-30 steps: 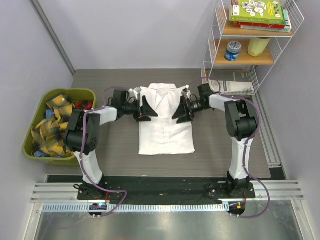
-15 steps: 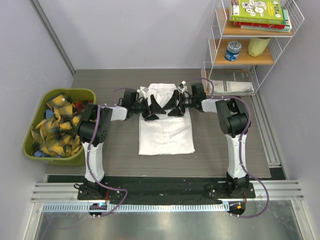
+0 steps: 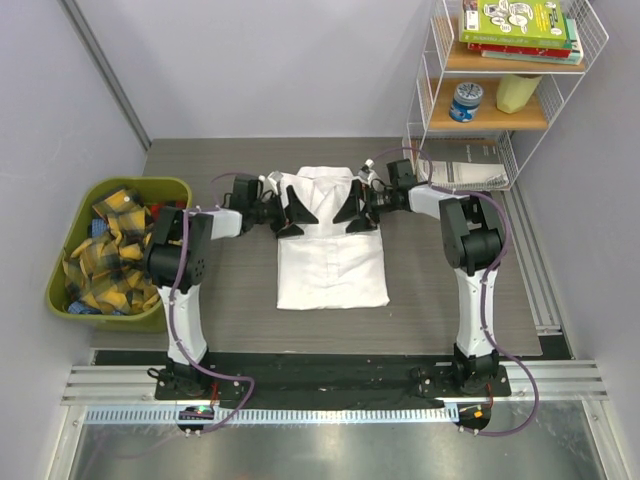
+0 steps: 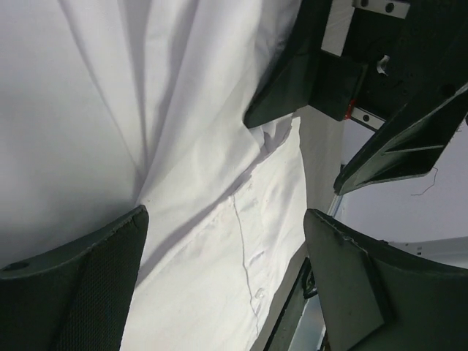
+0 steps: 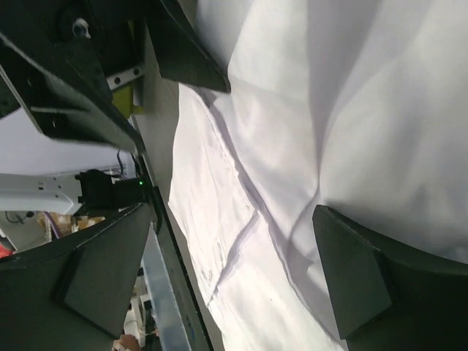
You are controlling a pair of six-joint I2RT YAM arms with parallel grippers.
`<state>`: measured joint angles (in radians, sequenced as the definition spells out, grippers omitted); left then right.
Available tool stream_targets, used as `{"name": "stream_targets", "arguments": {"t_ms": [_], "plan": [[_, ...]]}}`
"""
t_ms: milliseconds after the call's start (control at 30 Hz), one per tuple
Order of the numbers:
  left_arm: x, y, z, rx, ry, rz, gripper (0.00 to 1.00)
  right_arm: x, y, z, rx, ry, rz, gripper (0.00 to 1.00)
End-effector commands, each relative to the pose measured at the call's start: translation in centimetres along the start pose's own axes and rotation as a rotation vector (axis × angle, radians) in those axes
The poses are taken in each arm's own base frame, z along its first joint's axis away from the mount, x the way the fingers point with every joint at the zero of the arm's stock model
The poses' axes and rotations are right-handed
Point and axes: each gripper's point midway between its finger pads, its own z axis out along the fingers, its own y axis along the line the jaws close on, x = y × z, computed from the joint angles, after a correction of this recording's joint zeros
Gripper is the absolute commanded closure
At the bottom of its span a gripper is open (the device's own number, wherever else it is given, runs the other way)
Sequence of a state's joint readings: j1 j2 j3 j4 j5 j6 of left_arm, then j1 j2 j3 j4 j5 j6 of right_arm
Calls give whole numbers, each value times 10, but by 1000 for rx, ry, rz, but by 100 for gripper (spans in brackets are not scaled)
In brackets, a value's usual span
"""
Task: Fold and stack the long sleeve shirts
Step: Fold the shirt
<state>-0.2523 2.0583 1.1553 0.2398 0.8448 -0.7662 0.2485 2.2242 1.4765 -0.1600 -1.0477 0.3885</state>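
A folded white long sleeve shirt [image 3: 332, 262] lies flat mid-table, collar at the far end. My left gripper [image 3: 292, 212] hovers open over its left shoulder, and my right gripper [image 3: 356, 207] hovers open over its right shoulder, the two facing each other. In the left wrist view the shirt [image 4: 175, 139] and its button placket fill the space between the spread fingers of the left gripper [image 4: 227, 281], with nothing pinched. In the right wrist view the right gripper [image 5: 234, 289] stands wide over the shirt [image 5: 329, 110] and its layered folded edges.
A green bin [image 3: 62, 290] of yellow-and-black plaid cloths sits at the left table edge. A white wire shelf [image 3: 425, 95] with books and a can stands at the back right, with papers [image 3: 472, 175] on its lowest level.
Both grippers came together over the shirt's upper part, then drew slightly apart toward the collar end. Their jaws stayed open and the shirt has not moved.
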Motion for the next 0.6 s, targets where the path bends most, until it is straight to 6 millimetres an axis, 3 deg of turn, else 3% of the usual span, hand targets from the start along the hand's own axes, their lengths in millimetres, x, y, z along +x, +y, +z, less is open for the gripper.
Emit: {"name": "stream_targets", "arguments": {"t_ms": [0,67,200,300,333,367,433,467,500,567], "plan": [[-3,3,-20,-53,-20,33,13,10,21,-25,27,27,-89,0],[-7,13,-26,-68,-39,1,14,21,2,-26,65,63,-81,0],[-13,17,-33,-93,-52,14,14,21,-29,-31,129,78,-78,0],[-18,9,-38,-90,-60,42,15,19,-35,-37,141,86,-71,0],[-22,6,-41,-84,-68,55,15,17,-31,-40,141,84,-79,0],[-29,-10,-47,-60,-86,99,15,14,-22,-43,127,81,-91,0],[-32,-27,-58,-48,-82,203,14,2,6,-53,107,49,-146,0],[-42,-50,-70,-44,-116,303,13,-4,17,-57,99,33,-170,0],[-30,-51,-81,-94,-74,307,13,-8,29,-61,94,21,-197,0],[-29,-59,-97,-173,-34,573,16,-12,51,-70,90,-2,-259,3]]}}
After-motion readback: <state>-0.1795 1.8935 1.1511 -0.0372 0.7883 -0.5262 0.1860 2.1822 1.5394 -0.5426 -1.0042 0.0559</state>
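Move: The folded shirt lies under both open hands, a couple of centimetres below them. From the left hand its middle is about 6 cm right and 4 cm back, and its left edge some 7 cm left, level with the hand. From the right hand the middle is some 3 cm left and 4 cm back, its right edge about 10 cm right, level. The shirt's far end is roughly 13 cm ahead of both hands, 5 cm right of the left one and 5 cm left of the right one. With fingertips still down on the white cloth, both wide-open hands stroke outward from the shirt's middle towards its side edges, each about 4.5 cm: left hand left, right hand right and slightly back. Both tilt their tips a little steeper. The right stays low on the cloth, while the left comes free at the end, rising some 2 cm. ##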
